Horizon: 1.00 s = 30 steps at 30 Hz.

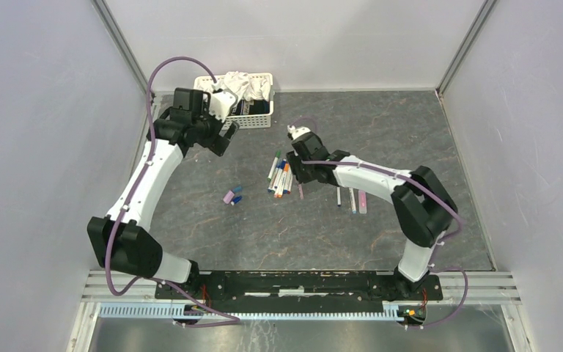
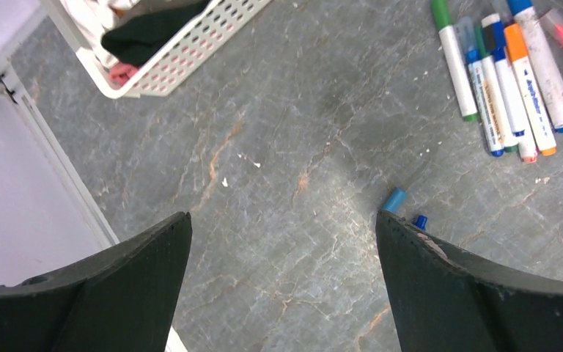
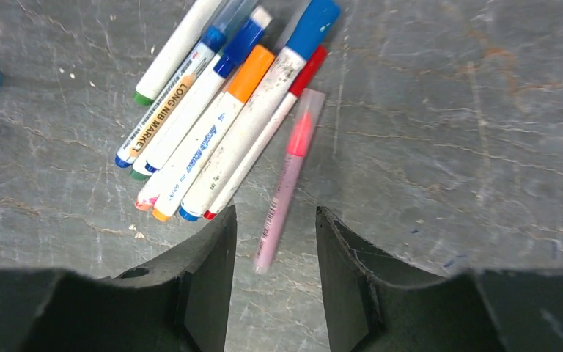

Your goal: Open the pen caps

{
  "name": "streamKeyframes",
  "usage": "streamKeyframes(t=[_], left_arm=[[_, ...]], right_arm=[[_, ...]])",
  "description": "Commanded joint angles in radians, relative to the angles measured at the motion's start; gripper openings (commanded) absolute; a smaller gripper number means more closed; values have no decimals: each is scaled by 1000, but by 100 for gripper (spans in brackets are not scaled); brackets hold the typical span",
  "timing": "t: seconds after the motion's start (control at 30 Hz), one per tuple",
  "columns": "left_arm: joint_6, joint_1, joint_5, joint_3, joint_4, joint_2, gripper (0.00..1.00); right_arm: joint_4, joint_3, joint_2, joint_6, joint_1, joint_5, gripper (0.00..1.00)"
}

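Several pens (image 1: 281, 178) with white barrels and coloured caps lie side by side mid-table, seen close in the right wrist view as the pen cluster (image 3: 212, 125). A thin lilac pen (image 3: 286, 183) with a pink tip under a clear cap lies on the table; its lower end reaches between the fingertips of my right gripper (image 3: 275, 216), which is open and hovers over it without touching. Two loose caps, light blue (image 2: 394, 199) and dark blue (image 2: 420, 221), lie on the table well below my left gripper (image 2: 282, 220), which is wide open and holds nothing.
A white basket (image 1: 258, 119) with cloths stands at the back, just beyond the left gripper (image 1: 223, 134). Three more pens (image 1: 352, 199) lie under the right arm. A lilac cap (image 1: 228, 196) lies with the blue ones. Walls close in the table on three sides.
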Motion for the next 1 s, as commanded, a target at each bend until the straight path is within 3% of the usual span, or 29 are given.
streamKeyframes(t=[0.0, 0.43, 0.67, 0.97], left_arm=[[-46, 9, -21, -47, 7, -28, 100], [-27, 9, 87, -70, -41, -35, 100], [-13, 9, 141, -88, -43, -52, 100], [158, 8, 421, -197, -89, -142, 100]], right_arm=[[-32, 63, 68, -5, 15, 8, 48], [-19, 11, 144, -26, 17, 36, 42], [-12, -38, 127, -36, 11, 68, 33], [-12, -91, 39, -33, -37, 9, 2]])
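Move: The clear-capped pink pen lies almost directly beneath the right hand, about 6 cm down and 1 cm ahead at its middle. From that hand, the red-capped pen is some 3 cm ahead and 2 cm left, and the big blue-capped marker 4 cm ahead and 3 cm left. The orange-capped marker is 2 cm ahead and 5 cm left. From the left hand, the pink pen lies about 21 cm right, 3 cm back and 22 cm below. The right fingers close on the pink pen's body, tail-side of its middle, after the hand sinks about 6 cm, easing slightly back and right as it settles. The near finger comes down beside the row and nudges the markers aside. The left hand, fingers wide open and empty, lowers and draws back and to the right by some 7 cm in all, turning a little clockwise. ##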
